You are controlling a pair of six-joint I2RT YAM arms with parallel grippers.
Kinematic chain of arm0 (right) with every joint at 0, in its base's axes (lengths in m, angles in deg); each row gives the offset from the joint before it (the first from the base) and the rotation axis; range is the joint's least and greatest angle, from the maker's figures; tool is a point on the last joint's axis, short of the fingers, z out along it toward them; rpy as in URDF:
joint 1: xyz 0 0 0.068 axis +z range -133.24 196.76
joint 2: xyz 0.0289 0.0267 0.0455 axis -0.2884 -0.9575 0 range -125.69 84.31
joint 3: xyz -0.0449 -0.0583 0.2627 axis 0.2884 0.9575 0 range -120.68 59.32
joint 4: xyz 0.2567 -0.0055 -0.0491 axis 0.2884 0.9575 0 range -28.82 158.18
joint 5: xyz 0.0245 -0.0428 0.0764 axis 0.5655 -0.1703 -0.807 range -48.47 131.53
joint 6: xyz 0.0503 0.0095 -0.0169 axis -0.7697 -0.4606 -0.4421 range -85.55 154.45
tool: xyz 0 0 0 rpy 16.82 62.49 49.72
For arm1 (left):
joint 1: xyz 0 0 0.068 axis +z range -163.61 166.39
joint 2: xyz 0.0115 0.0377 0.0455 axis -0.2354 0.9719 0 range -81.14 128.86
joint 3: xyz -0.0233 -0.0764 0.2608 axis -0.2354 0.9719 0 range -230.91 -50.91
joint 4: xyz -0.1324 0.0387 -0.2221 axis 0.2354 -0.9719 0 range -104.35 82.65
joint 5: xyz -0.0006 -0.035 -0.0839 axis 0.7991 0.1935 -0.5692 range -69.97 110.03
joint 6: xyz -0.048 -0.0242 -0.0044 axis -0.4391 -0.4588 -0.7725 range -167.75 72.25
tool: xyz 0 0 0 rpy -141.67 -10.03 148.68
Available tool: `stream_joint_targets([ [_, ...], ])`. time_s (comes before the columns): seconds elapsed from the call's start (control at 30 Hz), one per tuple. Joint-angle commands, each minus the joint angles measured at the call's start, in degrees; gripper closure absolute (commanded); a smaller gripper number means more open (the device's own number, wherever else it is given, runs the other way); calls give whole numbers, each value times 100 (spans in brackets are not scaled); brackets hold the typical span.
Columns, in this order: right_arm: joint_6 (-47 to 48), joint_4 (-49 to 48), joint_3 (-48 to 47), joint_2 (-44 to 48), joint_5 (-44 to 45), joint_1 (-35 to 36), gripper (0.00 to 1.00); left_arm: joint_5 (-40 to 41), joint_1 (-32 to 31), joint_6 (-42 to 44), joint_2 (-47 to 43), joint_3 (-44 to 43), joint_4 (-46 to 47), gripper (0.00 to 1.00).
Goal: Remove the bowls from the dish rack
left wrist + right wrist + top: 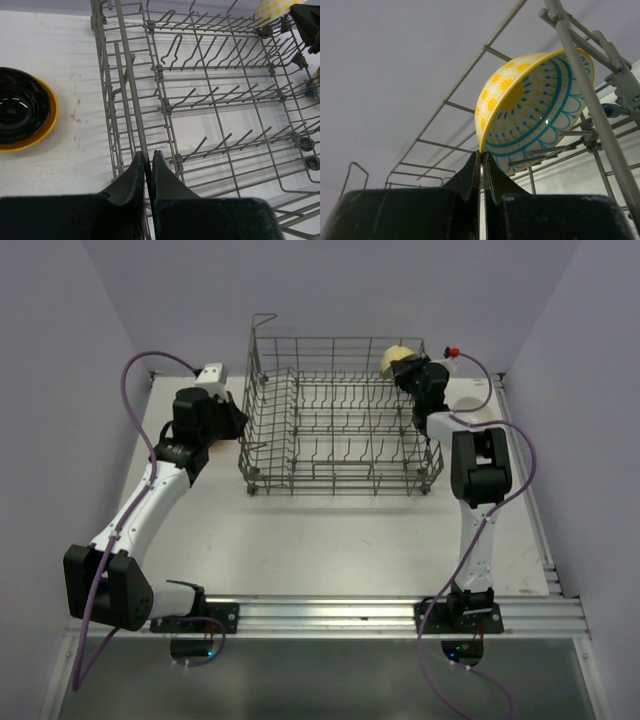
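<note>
The grey wire dish rack (262,390) stands at the middle back of the table. A yellow and white bowl (530,105) with a blue pattern leans on its side among the tines at the rack's far right corner (393,357). My right gripper (481,154) is shut on that bowl's yellow rim, at that corner (407,371). My left gripper (148,155) is at the rack's left side (235,422), shut on the top rim wire (132,80). A black bowl sits upright inside an orange bowl (22,112) with a yellow rim on the table to the left of the rack.
Pale walls close in the table on the left, back and right. An aluminium rail (350,612) carrying both arm bases runs along the near edge. White tabletop (330,540) lies between the rack and the rail.
</note>
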Motion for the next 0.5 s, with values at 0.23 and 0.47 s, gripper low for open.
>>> stream_joint_targets([
  [0.23, -596, -811, -710, 677, -1159, 112, 100, -626, -229, 422, 54, -63, -178, 69],
  [0.47, -587, -617, -500, 1011, -1449, 112, 100, -582, -229, 396, 71, -45, -151, 0],
])
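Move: The yellow-and-white bowl is already pinched at its rim in the right hand, its middle about 4 cm ahead, 1 cm left and 2 cm below; the stacked bowls on the right-hand table are some 9 cm back, 18 cm right and 13 cm down. From the left hand, closed on the rack's left rail, the yellow-and-white bowl is roughly 24 cm ahead, 36 cm right and 8 cm lower; the nested orange and black bowls are 3 cm ahead, 12 cm left, 18 cm down. Up, gathering speed, the right hand lifts the yellow-and-white bowl about 6.5 cm off its place at the far right of the rack, keeping its rim pinch, veering some 2 cm left late on while turning counter-clockwise and tipping slightly up, around 10 degrees in all. The left fingers spread wide and let go of the rail as that hand eases 2–3 cm right and a little back. ##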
